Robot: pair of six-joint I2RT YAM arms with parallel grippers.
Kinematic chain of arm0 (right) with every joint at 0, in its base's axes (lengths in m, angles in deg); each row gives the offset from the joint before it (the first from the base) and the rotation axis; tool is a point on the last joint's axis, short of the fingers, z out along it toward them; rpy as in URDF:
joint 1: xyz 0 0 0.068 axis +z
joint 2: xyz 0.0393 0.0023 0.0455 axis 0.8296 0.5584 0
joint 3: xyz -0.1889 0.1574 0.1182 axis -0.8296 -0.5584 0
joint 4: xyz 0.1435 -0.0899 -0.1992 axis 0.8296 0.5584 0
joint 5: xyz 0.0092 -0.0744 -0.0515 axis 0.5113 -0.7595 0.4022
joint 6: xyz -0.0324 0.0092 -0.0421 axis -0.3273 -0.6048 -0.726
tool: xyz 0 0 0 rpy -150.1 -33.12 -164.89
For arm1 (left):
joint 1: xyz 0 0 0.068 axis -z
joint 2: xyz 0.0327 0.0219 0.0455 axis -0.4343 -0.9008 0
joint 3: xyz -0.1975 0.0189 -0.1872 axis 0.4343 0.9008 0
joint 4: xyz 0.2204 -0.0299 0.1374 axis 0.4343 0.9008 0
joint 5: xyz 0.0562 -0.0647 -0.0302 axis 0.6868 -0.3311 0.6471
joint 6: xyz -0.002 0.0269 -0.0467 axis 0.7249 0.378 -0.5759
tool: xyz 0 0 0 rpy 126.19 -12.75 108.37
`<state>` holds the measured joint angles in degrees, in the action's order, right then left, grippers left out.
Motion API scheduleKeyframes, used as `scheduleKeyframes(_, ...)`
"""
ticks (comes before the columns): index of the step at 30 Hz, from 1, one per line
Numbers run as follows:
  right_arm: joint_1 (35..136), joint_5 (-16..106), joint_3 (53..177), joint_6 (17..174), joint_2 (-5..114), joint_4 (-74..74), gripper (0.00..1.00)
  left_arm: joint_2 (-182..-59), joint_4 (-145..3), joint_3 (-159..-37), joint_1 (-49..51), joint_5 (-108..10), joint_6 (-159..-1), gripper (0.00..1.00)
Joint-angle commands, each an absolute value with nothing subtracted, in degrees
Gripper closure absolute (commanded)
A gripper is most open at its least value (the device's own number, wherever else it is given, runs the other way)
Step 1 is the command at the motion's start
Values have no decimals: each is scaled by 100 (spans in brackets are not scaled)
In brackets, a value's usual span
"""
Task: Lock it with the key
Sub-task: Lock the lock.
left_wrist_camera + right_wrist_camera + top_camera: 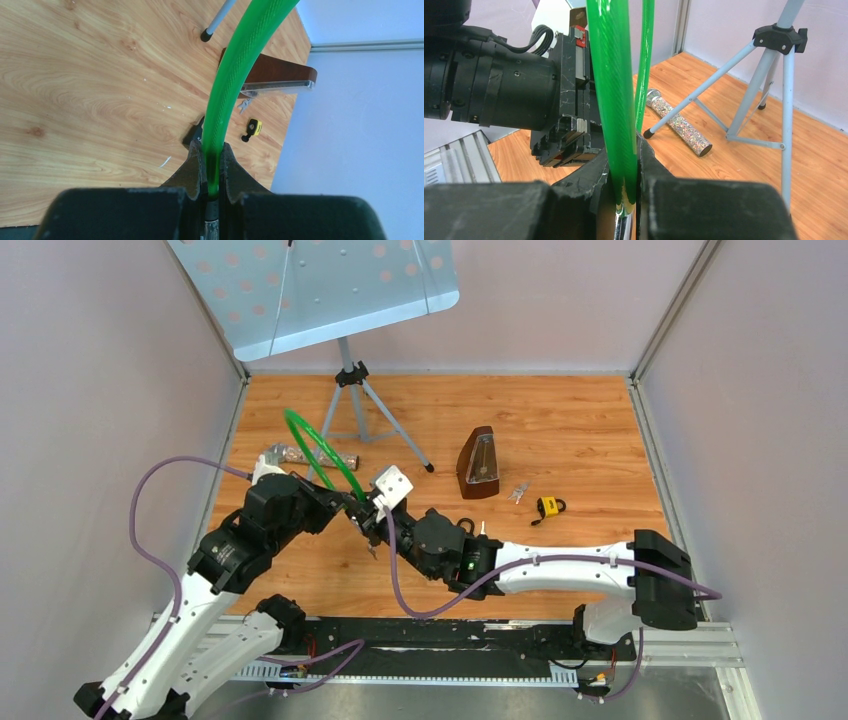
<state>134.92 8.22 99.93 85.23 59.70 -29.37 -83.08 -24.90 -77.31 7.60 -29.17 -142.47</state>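
Observation:
A green cable lock (318,445) arches up over the wooden floor, and both its ends come down between my two grippers at the centre left. My left gripper (212,147) is shut on one end of the green cable (235,65), just above a dark metal tip. On the other end (611,75), my right gripper (628,150) is shut where the green sheath meets a shiny metal pin. The two grippers sit close together, left (355,508) and right (373,530). Small silver keys (518,492) lie loose on the floor by a yellow tape measure, far from both grippers.
A brown metronome (480,465) stands right of centre. A music stand's tripod legs (355,390) spread at the back, with a glittery microphone (300,455) lying beside them. Pale walls close in three sides.

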Motion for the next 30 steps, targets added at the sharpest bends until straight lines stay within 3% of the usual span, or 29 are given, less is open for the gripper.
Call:
scheduleKeyframes(1,13261,957,10208,9056,5957,-1929,94,-8049,-3578,-8030,894,-3534,-14530,100)
scheduleKeyframes(10,13146,1190,10443,9373,5495,-1652,74,-8000,-3736,-7707,896,-3611,-14626,100)
scheduleKeyframes(15,13128,1323,10307,9659,5173,-1555,38,-8044,-3826,-7656,893,-3622,-14636,100)
scheduleKeyframes(18,13120,1440,10080,9835,4887,-1558,26,-8055,-3841,-7651,897,-3585,-14623,100)
scheduleKeyframes(25,13120,2179,9601,10397,4083,-1230,17,-8151,-3949,-7591,896,-3518,-14631,100)
scheduleKeyframes(30,13120,2813,9360,11128,3858,-959,26,-8211,-4136,-7562,891,-3493,-14613,100)
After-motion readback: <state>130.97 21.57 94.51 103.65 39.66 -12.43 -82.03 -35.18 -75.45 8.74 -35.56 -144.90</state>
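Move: The cable lock's silver cylinder, the place where the right fingers hold the green cable's end, lies about 4 cm below the right hand and 1 cm to its left. Its keys hang some 9 cm below that hand and 3 cm back. On the table, about 27 cm lower, the black padlock is 18 cm to the right and 2 cm ahead. From the left hand the cylinder is 3 cm back, 2 cm right and 3 cm down. The green cable's end comes free of the right fingers, which open wide while that hand eases about 1 cm forward and up, then draws off roughly 6 cm to the right, rising and finally pulling back, tipping down about 15 degrees. The left hand keeps its pinch beside the cylinder and carries the lock about 3 cm up and 3 cm right, rolling slightly. ##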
